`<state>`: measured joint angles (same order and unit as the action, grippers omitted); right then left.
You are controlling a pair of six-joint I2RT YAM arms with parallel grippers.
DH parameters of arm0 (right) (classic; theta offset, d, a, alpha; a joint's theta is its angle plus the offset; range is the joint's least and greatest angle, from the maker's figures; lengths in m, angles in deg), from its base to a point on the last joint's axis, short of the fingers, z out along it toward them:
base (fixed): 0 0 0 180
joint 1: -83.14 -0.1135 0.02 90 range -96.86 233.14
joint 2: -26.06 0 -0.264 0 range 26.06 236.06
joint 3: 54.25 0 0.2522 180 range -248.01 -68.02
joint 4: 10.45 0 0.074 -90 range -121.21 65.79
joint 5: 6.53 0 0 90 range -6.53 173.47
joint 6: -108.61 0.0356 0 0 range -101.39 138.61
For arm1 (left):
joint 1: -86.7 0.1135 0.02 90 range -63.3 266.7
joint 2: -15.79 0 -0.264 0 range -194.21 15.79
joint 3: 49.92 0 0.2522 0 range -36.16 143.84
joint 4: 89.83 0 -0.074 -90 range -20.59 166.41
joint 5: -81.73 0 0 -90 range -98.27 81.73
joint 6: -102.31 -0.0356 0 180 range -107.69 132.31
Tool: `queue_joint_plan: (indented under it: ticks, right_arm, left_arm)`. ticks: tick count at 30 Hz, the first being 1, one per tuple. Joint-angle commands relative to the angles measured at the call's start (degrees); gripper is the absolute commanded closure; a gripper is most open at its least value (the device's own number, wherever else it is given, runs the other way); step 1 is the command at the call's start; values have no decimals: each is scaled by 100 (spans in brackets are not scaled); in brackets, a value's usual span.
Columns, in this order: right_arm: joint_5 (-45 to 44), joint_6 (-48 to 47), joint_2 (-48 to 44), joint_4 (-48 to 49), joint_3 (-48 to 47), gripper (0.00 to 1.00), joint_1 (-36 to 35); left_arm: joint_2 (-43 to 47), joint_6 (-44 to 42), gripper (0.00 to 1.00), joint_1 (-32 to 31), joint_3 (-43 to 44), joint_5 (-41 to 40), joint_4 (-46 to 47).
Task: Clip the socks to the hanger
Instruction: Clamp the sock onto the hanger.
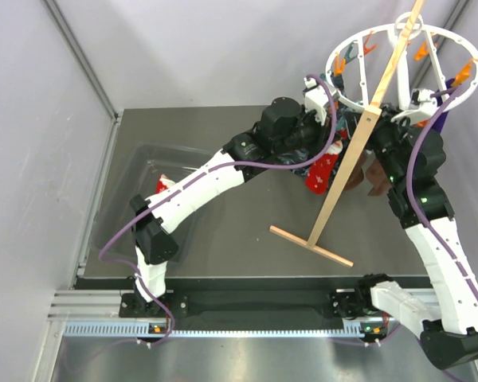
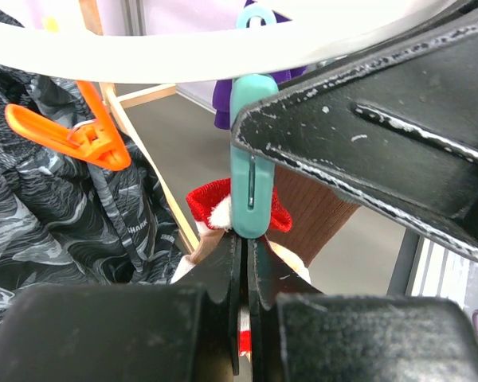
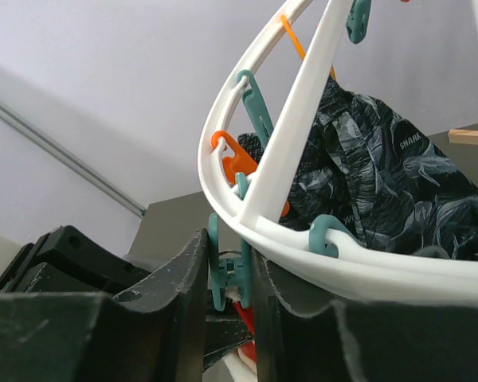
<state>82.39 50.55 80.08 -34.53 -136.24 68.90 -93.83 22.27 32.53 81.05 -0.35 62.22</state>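
The hanger [image 1: 402, 68] is a white ring with orange and teal clips on a slanted wooden pole stand. Both arms meet under its near-left rim. In the left wrist view, my left gripper [image 2: 245, 239] is shut on a red sock [image 2: 207, 203] with white trim. The sock's edge reaches up into a teal clip [image 2: 251, 183] just above the fingertips. A brown sock [image 2: 319, 211] hangs behind it. My right gripper [image 3: 227, 239] has its jaws around the same teal clip [image 3: 227, 267], with both fingers touching the clip's arms. A bit of red sock [image 3: 263, 346] shows below.
A dark patterned cloth [image 3: 382, 167] hangs from the ring beside the clip. An orange clip [image 2: 80, 135] hangs to its left. The stand's wooden pole [image 1: 358, 151] and crossbar [image 1: 311, 245] cross the table in front of the arms. A clear bin [image 1: 155, 171] holding a red sock stands at the left.
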Motion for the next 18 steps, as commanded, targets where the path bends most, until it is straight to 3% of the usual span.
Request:
queue_joint_plan:
  ticks: [1, 8, 9, 12, 18]
  right_arm:
    - [337, -92, -93, -365, -24, 75, -70]
    - [328, -153, -128, -461, -112, 69, -79]
    - [302, -162, -137, -496, -129, 61, -79]
    - [266, -180, -181, -540, -138, 51, -79]
    - [222, -241, -269, -707, -217, 40, -88]
  left_arm:
    - [257, 42, 100, -14, 347, -63, 655]
    - [275, 42, 100, -14, 373, -45, 664]
    - [275, 50, 100, -14, 373, -45, 664]
    - [257, 68, 100, -14, 391, -19, 673]
    - [257, 103, 100, -14, 390, 60, 655]
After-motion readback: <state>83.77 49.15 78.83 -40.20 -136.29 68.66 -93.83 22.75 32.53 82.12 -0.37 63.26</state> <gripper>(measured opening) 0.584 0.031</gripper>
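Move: The right hand still has the teal clip between its fingers; the red sock's cuff lies about 3 cm below them, 1 cm ahead and 1 cm to the left. From that hand the hanger's rim is some 4 cm up and about 1 cm to the right, an orange clip about 9 cm ahead, 1 cm left and 5 cm up, another teal clip some 5 cm right and 2 cm ahead. The left hand has the cuff at its fingertips, about 1 cm ahead, 1 cm right and 1 cm up. Opening all along, the right fingers spread from about a quarter to over half of their range, letting go of the teal clip's legs. The hand eases back about 1 cm, then sinks nearly 2 cm below the rim, its wrist tipping slightly down. The left hand keeps its pinch on the sock by the cuff and then rises a bit over 1 cm. ##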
